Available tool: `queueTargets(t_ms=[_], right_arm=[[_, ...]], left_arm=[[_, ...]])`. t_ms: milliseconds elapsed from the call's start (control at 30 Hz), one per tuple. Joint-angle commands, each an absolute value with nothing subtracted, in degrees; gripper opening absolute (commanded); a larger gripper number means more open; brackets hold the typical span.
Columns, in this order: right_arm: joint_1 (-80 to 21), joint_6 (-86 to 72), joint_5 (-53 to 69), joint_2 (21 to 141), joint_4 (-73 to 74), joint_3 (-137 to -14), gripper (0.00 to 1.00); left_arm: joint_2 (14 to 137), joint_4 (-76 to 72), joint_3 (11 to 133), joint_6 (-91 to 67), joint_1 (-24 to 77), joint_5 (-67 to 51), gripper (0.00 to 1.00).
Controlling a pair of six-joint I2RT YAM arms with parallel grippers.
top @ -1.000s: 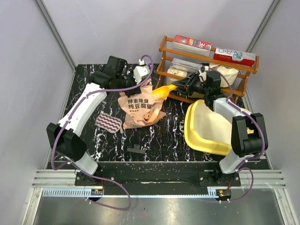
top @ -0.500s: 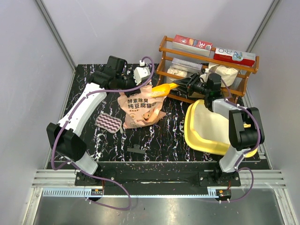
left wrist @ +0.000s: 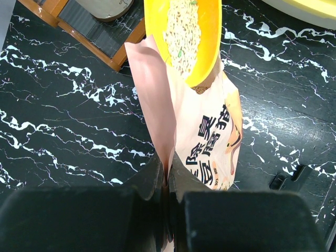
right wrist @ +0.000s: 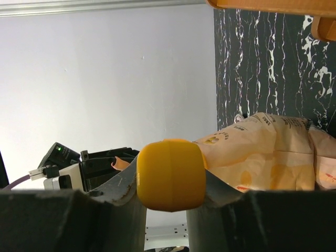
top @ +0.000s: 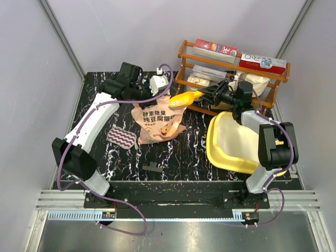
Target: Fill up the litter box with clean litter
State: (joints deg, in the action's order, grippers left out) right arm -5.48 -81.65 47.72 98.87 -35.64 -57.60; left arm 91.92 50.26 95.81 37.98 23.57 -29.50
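Note:
The peach-orange bag (top: 157, 122) of clean litter stands at mid-table, and my left gripper (top: 149, 94) is shut on its top edge (left wrist: 157, 105). Just above the bag's open mouth hangs a yellow-orange scoop (top: 181, 99). It is loaded with beige clean litter (left wrist: 184, 37). My right gripper (top: 209, 94) is shut on the scoop's handle (right wrist: 170, 173). The yellow litter box (top: 212, 149) lies to the right of the bag, under the right arm. One corner of the litter box (left wrist: 310, 6) shows in the left wrist view.
A wooden rack (top: 184, 56) with boxes and a white sack stands at the back right, close behind the scoop and my right gripper. A striped pad (top: 122, 137) lies left of the bag. A small dark piece (top: 152, 168) lies near the front edge.
The right wrist has shifted slightly right, and the scoop has levelled out just above the bag's mouth. The left arm and the bag have stayed still.

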Motion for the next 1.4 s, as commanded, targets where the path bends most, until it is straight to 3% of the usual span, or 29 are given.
queueTargets(t_ms=[0,533,1133,1367], right_arm=[[-3.34,-80.59,48.34,95.01,-35.07,-57.13,0.0],[4.12,-77.97,50.18,83.51,-29.72,-51.68,0.0],[21.26,-61.37,56.6,65.93,-0.98,-48.69,0.0],[28.99,-51.77,59.58,61.0,16.59,-50.62,0.0]], left_arm=[[87.89,44.83,99.76,38.94,23.55,-30.15,0.0],[88.07,45.79,99.58,39.73,23.47,-30.41,0.0],[91.58,44.56,103.54,36.91,23.55,-37.44,0.0],[90.18,42.1,101.69,35.16,23.47,-39.37,0.0]])
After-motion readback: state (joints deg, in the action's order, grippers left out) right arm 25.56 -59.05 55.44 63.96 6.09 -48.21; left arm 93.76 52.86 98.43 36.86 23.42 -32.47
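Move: The litter box's middle lies about 20 cm to the right of the right hand, some 14 cm nearer the base and 18 cm below it. The bag is about 18 cm to this hand's left, 8 cm back and 12 cm lower. The wooden rack's middle is some 13 cm to its right and 14 cm farther out, near hand height. From the left hand, the box is roughly 41 cm right, 7 cm back and 20 cm down. Carry the litter-filled scoop off the bag's mouth with the right gripper, about 17 cm to the right towards the litter box, lifting a few centimetres on the way and then drawing back some 10 cm. Turn the wrist about 20 degrees clockwise and let its left side dip slightly, keeping the grip on the handle. Keep the left fingers pinched on the bag top. ##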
